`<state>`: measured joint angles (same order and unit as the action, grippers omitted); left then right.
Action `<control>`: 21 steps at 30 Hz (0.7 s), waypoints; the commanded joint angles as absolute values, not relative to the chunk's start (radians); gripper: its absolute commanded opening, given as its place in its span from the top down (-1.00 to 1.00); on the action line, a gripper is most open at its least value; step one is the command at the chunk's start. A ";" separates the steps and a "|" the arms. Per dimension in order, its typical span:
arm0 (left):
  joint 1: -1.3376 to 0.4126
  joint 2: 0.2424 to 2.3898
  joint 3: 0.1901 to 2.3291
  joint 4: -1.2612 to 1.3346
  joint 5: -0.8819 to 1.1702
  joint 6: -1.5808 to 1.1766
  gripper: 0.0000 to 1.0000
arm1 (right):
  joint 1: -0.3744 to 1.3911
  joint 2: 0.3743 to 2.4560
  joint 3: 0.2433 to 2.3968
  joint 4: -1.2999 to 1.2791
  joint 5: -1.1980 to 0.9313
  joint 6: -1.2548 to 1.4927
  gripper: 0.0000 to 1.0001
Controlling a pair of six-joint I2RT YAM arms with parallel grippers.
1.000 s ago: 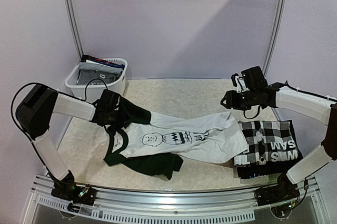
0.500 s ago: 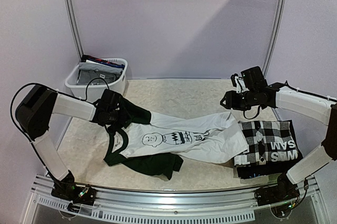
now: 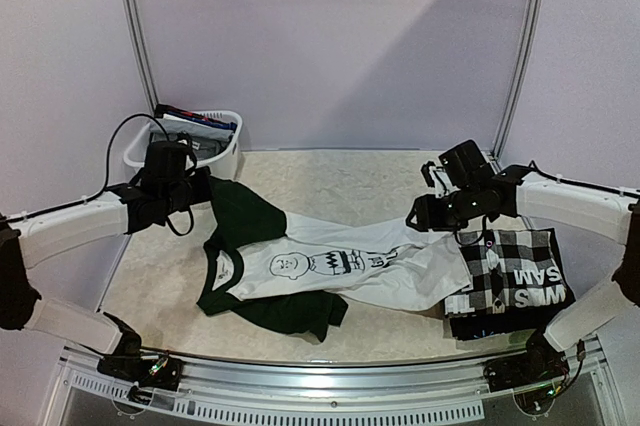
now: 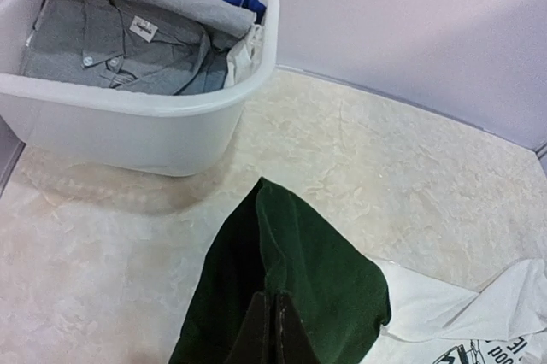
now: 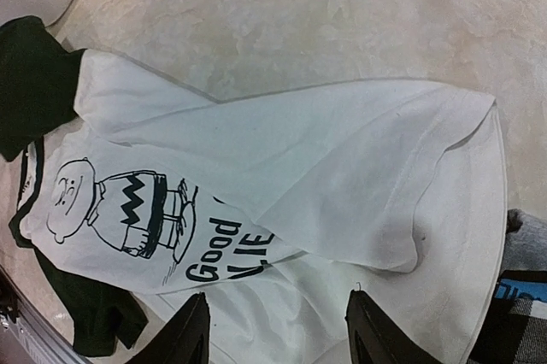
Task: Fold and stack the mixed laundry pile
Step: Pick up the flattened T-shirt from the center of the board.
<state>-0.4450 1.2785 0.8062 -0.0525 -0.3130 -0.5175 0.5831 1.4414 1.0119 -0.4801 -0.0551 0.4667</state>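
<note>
A white T-shirt with a cartoon print and dark green sleeves [image 3: 330, 266] lies spread across the middle of the table. My left gripper [image 3: 203, 189] is shut on its far-left green sleeve [image 4: 308, 270], with the fingertips [image 4: 278, 330] pinching a fold of the cloth. Over the shirt's right end hovers my right gripper [image 3: 413, 218], open, its fingers [image 5: 192, 334] straddling white cloth [image 5: 299, 167] without holding it. At the right, a black-and-white checkered shirt [image 3: 510, 258] with white letters lies folded on a black piece.
A white plastic basket [image 3: 225, 158] stands at the back left, holding a grey shirt [image 4: 111, 39] and other garments. In the left wrist view the basket's wall [image 4: 128, 125] is just beyond the held sleeve. Curtain walls close in the table.
The left gripper has shut on the green sleeve and drawn it up and left toward the basket, spreading it. The right gripper has shifted slightly left and lower over the white shirt.
</note>
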 commanded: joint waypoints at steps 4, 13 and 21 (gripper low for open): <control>-0.459 1.142 0.775 -0.175 -0.420 -0.468 1.00 | 0.608 1.547 1.001 -0.505 -0.061 0.491 -0.11; -0.458 1.181 0.761 -0.161 -0.414 -0.452 1.00 | 0.624 1.683 1.074 -0.582 -0.034 0.413 -0.13; -0.458 1.201 0.755 -0.143 -0.403 -0.453 1.00 | 0.623 1.707 1.079 -0.531 0.031 0.436 -0.09</control>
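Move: The T-shirt's white lower body lies right under the open right hand, about 11 cm below and 2 cm back. Of that hand, the cartoon print is some 16 cm left and 4 cm back, the folded checked shirt about 19 cm right and 6 cm back, both low on the table. From the left hand, already holding the raised green sleeve, that lower body is roughly 34 cm right, 5 cm back and 17 cm below; the laundry basket stands about 20 cm ahead and 6 cm left. The T-shirt's white lower body is approached from above: the right hand sinks about 8 cm towards it, fingers staying half open and tilting some 15 degrees steeper, and slows just over the cloth. The left hand, still pinching the green sleeve, draws it a few centimetres left and back, first rising, then sinking back to its starting height. ##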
